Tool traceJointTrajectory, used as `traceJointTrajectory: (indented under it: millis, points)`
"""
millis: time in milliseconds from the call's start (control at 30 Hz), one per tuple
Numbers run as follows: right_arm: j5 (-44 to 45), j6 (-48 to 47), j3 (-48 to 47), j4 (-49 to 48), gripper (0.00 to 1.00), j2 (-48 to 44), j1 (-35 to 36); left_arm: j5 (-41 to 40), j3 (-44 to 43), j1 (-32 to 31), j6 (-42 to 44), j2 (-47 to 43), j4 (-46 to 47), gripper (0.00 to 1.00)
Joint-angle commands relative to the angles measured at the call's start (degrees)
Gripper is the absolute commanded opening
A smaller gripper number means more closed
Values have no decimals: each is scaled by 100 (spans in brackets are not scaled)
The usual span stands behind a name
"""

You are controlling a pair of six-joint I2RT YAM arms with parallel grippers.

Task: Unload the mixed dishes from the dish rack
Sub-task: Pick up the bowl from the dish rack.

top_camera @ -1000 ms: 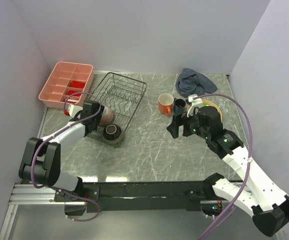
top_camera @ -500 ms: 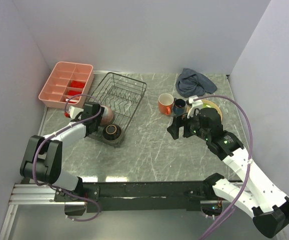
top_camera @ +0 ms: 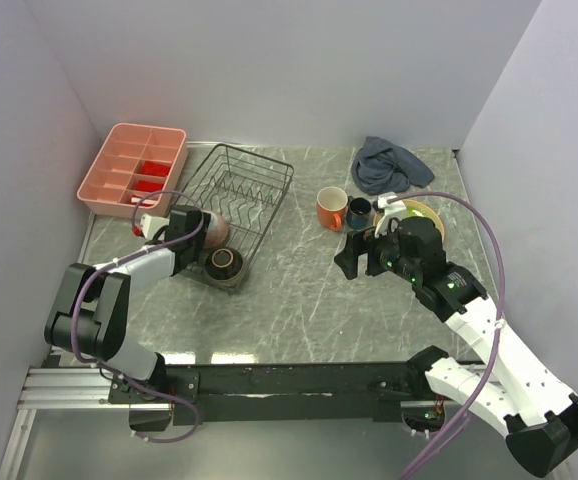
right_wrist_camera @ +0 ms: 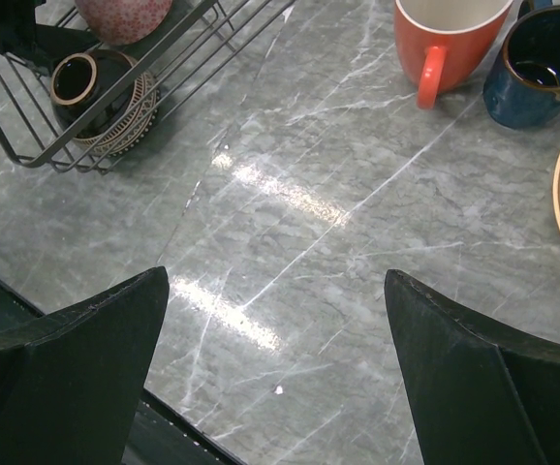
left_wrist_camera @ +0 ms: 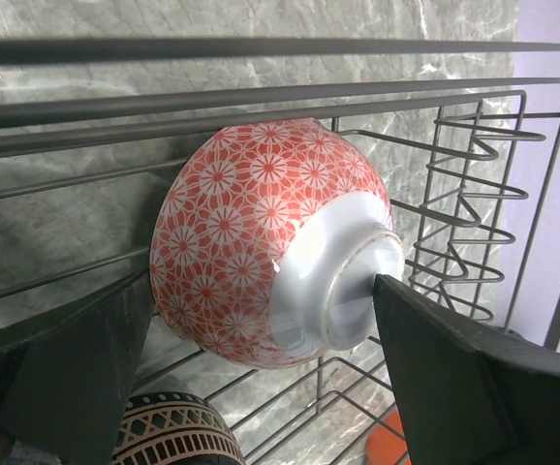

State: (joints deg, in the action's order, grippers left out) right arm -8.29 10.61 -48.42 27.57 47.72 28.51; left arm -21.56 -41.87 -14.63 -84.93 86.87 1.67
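The black wire dish rack (top_camera: 237, 190) stands at the back left. In it the pinkish bowl (left_wrist_camera: 261, 242) lies on its side, white foot toward the left wrist camera, with the dark brown bowl (left_wrist_camera: 169, 431) just below it. My left gripper (left_wrist_camera: 261, 291) is open at the rack's near left side. Its fingers flank the pinkish bowl (top_camera: 212, 228), the right one touching the foot ring. My right gripper (right_wrist_camera: 272, 291) hangs open over bare table. The orange mug (top_camera: 331, 208), the dark blue cup (top_camera: 359, 212) and the tan-yellow plate (top_camera: 427, 213) stand on the table behind it.
A pink compartment tray (top_camera: 134, 167) with red items sits left of the rack. A grey-blue cloth (top_camera: 389, 165) lies bunched at the back right. White walls close in the back and both sides. The rack's rim wires (left_wrist_camera: 261, 97) cross above the bowl.
My left gripper has edged closer in around the pinkish bowl. The right arm has barely moved, and both grippers stay open.
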Motion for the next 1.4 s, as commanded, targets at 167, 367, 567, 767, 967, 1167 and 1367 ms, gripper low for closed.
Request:
traceJointTrajectory:
  millis: [167, 367, 567, 767, 967, 1167, 1367]
  points:
    - [74, -59, 52, -244, 100, -97, 32, 47, 346, 4, -279, 58, 755, 99]
    - [47, -59, 52, -261, 100, -79, 23, 29, 495, 4, -305, -12, 896, 99]
    - [30, -42, 70, -296, 100, -88, 31, -102, 688, 4, -218, -293, 1133, 88]
    - [-23, -24, 87, -305, 100, -79, 32, -199, 776, 4, 20, -636, 1239, 71]
    - [-41, -15, 88, -314, 100, -114, 32, -217, 864, 4, 195, -1031, 1301, 55]
    - [-93, 11, 88, -323, 100, -132, 32, -226, 873, 4, 415, -1348, 1283, 44]
    - [-172, 29, 79, -331, 100, -106, 32, -261, 724, 4, 749, -1647, 1073, 32]
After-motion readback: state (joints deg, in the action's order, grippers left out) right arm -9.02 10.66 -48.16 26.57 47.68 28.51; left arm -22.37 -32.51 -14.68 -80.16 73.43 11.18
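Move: The red-patterned bowl lies tipped on its side in the rack, already between the left hand's open fingers, its middle only about 2 cm ahead, 1 cm to the right and 2 cm below. The black mug sits some 6 cm back, 4 cm to the right and 3 cm lower; the pink tray is roughly 17 cm ahead, 20 cm left and 5 cm lower. From the idle right hand the bowl is about 16 cm ahead, 36 cm left and 17 cm below. The bowl gets pinched between wall and foot as the left fingers, nearly still around it at first, close by about a quarter of their range. Keeping that grip, the hand lifts it about 5 cm, drawing back a little under 2 cm on the way, while the wrist tips the fingers up some 10 degrees. ##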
